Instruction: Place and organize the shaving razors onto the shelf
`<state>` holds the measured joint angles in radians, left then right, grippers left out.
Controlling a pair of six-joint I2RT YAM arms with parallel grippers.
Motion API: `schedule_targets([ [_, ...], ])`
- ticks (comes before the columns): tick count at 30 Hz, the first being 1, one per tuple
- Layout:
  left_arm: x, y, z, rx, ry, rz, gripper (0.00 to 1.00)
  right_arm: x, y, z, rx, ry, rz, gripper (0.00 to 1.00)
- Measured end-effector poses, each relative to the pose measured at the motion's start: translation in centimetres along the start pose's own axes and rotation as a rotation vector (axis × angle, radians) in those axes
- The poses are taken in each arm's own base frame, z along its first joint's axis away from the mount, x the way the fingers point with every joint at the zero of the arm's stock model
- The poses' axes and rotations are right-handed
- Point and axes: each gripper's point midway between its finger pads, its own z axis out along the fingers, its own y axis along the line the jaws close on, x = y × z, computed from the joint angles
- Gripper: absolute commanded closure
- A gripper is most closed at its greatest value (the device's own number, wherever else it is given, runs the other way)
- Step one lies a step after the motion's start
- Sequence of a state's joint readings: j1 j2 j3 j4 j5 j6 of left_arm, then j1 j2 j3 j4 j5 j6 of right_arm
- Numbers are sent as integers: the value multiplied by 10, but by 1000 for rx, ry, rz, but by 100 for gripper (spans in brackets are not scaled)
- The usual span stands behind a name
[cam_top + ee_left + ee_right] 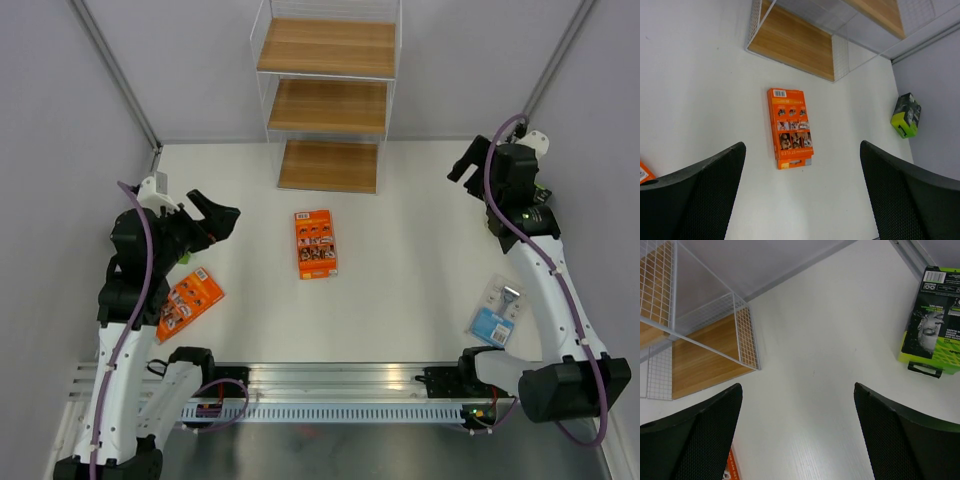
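The shelf (330,100) stands at the back middle of the white table, and its boards also show in the wrist views (792,45) (700,357). One orange razor pack (315,244) (790,127) lies flat in the middle, ahead of my left gripper (215,217) (802,149), which is open with nothing between its fingers. A second orange pack (188,302) lies by the left arm. A green-and-black pack (935,322) (906,115) sits at the far right, mostly hidden under the right arm. A light blue pack (497,312) lies near right. My right gripper (466,160) (797,387) hangs open above bare table.
Grey walls with slanted metal posts (115,75) close in the table on the left, right and back. A metal rail (340,385) with cables runs along the near edge between the arm bases.
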<state>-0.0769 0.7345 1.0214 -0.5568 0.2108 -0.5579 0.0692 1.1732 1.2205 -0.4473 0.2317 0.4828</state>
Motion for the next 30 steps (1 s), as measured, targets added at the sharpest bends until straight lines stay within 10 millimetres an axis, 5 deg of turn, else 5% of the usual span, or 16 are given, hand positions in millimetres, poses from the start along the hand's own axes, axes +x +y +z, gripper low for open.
schedule_targets([
  [9, 38, 35, 11, -100, 102, 12, 0, 2, -29, 11, 121, -31, 114, 2],
  [15, 49, 47, 16, -124, 126, 55, 0, 2, -95, 58, 274, -26, 251, 2],
  [22, 58, 58, 26, -138, 146, 74, 0, 27, -192, 105, 474, 46, 336, 2],
  [25, 64, 64, 37, -156, 181, 67, 0, 24, -215, 116, 504, 47, 306, 2],
  [30, 75, 73, 50, -175, 229, 56, 0, 22, -225, 150, 502, 96, 195, 2],
])
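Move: The green-and-black razor box lies about 24 cm right, 10 cm ahead and 27 cm below the right hand; from that hand, the blue razor pack is 22 cm back and 11 cm right, the shelf's bottom board 25 cm ahead and 30 cm left. From the left hand, the middle orange pack lies 8 cm ahead and 16 cm right, the left orange pack 9 cm back and 14 cm left, both some 30 cm down. Towards the green-and-black razor box at the right-hand wall, the right hand swings about 20 cm right while sinking 15 cm, then reaches forward 5 cm or so, turning clockwise nearly 30 degrees and tipping down, fingers wide open and still above the box. The left hand, also open, sinks about 11 cm between the two orange packs, tipping down, and edges forward late. ##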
